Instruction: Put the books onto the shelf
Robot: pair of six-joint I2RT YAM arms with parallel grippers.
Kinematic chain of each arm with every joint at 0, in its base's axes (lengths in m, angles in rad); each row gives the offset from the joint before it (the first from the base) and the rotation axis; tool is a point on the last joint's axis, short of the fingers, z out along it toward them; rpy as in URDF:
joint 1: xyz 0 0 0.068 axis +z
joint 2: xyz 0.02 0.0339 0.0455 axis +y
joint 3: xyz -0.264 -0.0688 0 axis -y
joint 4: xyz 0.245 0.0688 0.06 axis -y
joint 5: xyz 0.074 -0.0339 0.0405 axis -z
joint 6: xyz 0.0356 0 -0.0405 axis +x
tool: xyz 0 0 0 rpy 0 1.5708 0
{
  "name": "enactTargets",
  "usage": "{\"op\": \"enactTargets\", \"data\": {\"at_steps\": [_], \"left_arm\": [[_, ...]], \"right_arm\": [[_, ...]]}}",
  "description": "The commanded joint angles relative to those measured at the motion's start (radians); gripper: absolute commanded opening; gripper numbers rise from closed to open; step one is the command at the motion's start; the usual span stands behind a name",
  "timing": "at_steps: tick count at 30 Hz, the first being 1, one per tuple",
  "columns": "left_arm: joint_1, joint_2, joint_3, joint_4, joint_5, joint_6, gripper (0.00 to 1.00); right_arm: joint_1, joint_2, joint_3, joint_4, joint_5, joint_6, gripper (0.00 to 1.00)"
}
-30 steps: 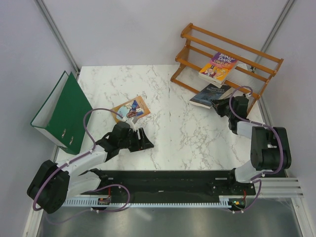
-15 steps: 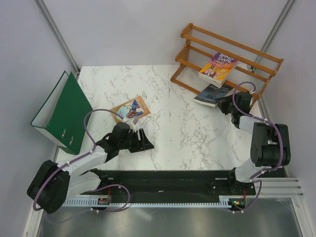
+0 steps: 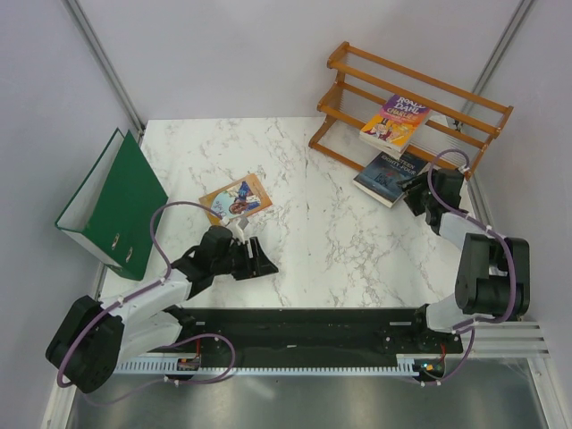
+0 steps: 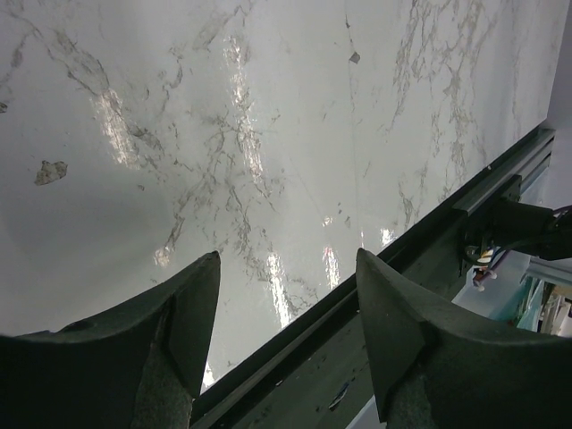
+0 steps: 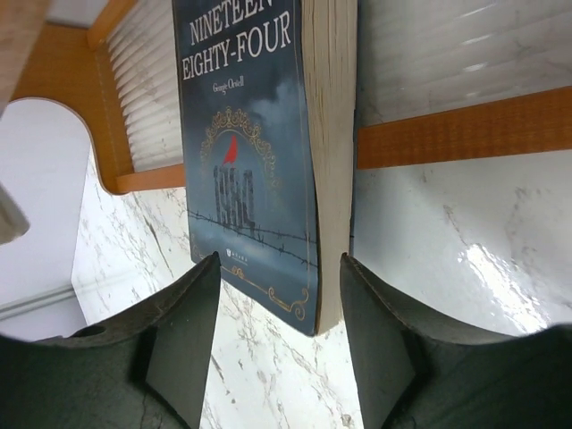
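The orange-brown shelf stands at the back right. A purple-and-yellow book lies across its tiers. A dark blue book leans on the lower tier with its near end on the table. My right gripper is open; its fingers flank that book's lower corner with gaps on both sides. A tan book lies flat mid-left on the table. My left gripper is open over bare marble, just nearer than the tan book, with nothing between its fingers.
A large green ring binder leans at the left table edge. A black rail runs along the near edge. The shelf's lower slat crosses right behind the blue book. Walls close in on both sides.
My right gripper has opened and let go of the dark blue book, which still leans on the shelf's lower tier. My left arm has barely moved.
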Motion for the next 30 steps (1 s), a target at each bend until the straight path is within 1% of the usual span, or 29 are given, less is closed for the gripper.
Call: {"op": "enactTargets", "data": {"at_steps": [1, 8, 12, 16, 20, 23, 26, 27, 29, 30], "left_arm": [[0.004, -0.028, -0.006, 0.04, 0.028, -0.016, 0.68], [0.002, -0.031, -0.015, 0.047, 0.036, -0.019, 0.68], [0.002, -0.035, -0.02, 0.055, 0.035, -0.023, 0.68], [0.002, -0.03, -0.021, 0.06, 0.035, -0.023, 0.68], [0.002, -0.025, -0.024, 0.063, 0.039, -0.025, 0.68], [0.002, -0.025, -0.026, 0.067, 0.036, -0.026, 0.68], [0.002, -0.019, -0.028, 0.075, 0.038, -0.028, 0.67], [0.002, -0.015, -0.028, 0.078, 0.039, -0.029, 0.68], [0.002, -0.012, -0.028, 0.083, 0.039, -0.029, 0.67], [0.002, -0.01, -0.028, 0.084, 0.041, -0.031, 0.67]], "right_arm": [[-0.012, -0.09, -0.043, -0.031, 0.03, -0.046, 0.64], [-0.012, -0.112, -0.111, -0.034, -0.02, -0.035, 0.64], [-0.012, -0.122, -0.177, 0.037, -0.056, 0.001, 0.59], [-0.01, -0.119, -0.229, 0.096, -0.068, 0.023, 0.59], [-0.012, -0.087, -0.246, 0.146, -0.089, 0.044, 0.59], [-0.009, -0.09, -0.264, 0.189, -0.111, 0.063, 0.54], [-0.007, -0.095, -0.278, 0.21, -0.113, 0.061, 0.39], [-0.009, -0.096, -0.281, 0.215, -0.114, 0.06, 0.25], [-0.004, -0.081, -0.283, 0.229, -0.119, 0.061, 0.14], [-0.004, -0.072, -0.284, 0.242, -0.122, 0.064, 0.12]]}}
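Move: The Nineteen Eighty-Four book, already set on the lower shelf, has its middle about 6 cm ahead of the open right hand, 5 cm to its left and a little higher. The Roald Dahl book on the level above lies some 16 cm ahead, 4 cm left and 13 cm up; the shelf's right foot is about 8 cm to the right, level fore and aft and 8 cm below. From the left hand, the Nineteen Eighty-Four book is about 30 cm ahead, 31 cm right and 5 cm higher. Back towards its base and down, the right hand draws away from the near edge of the Nineteen Eighty-Four book, about 6 cm back and 4 cm lower, drifting a little left in the later part. Its fingers stay wide until the hand has all but stopped, then close nearly shut on empty air, in front of and below the book's near corner. ##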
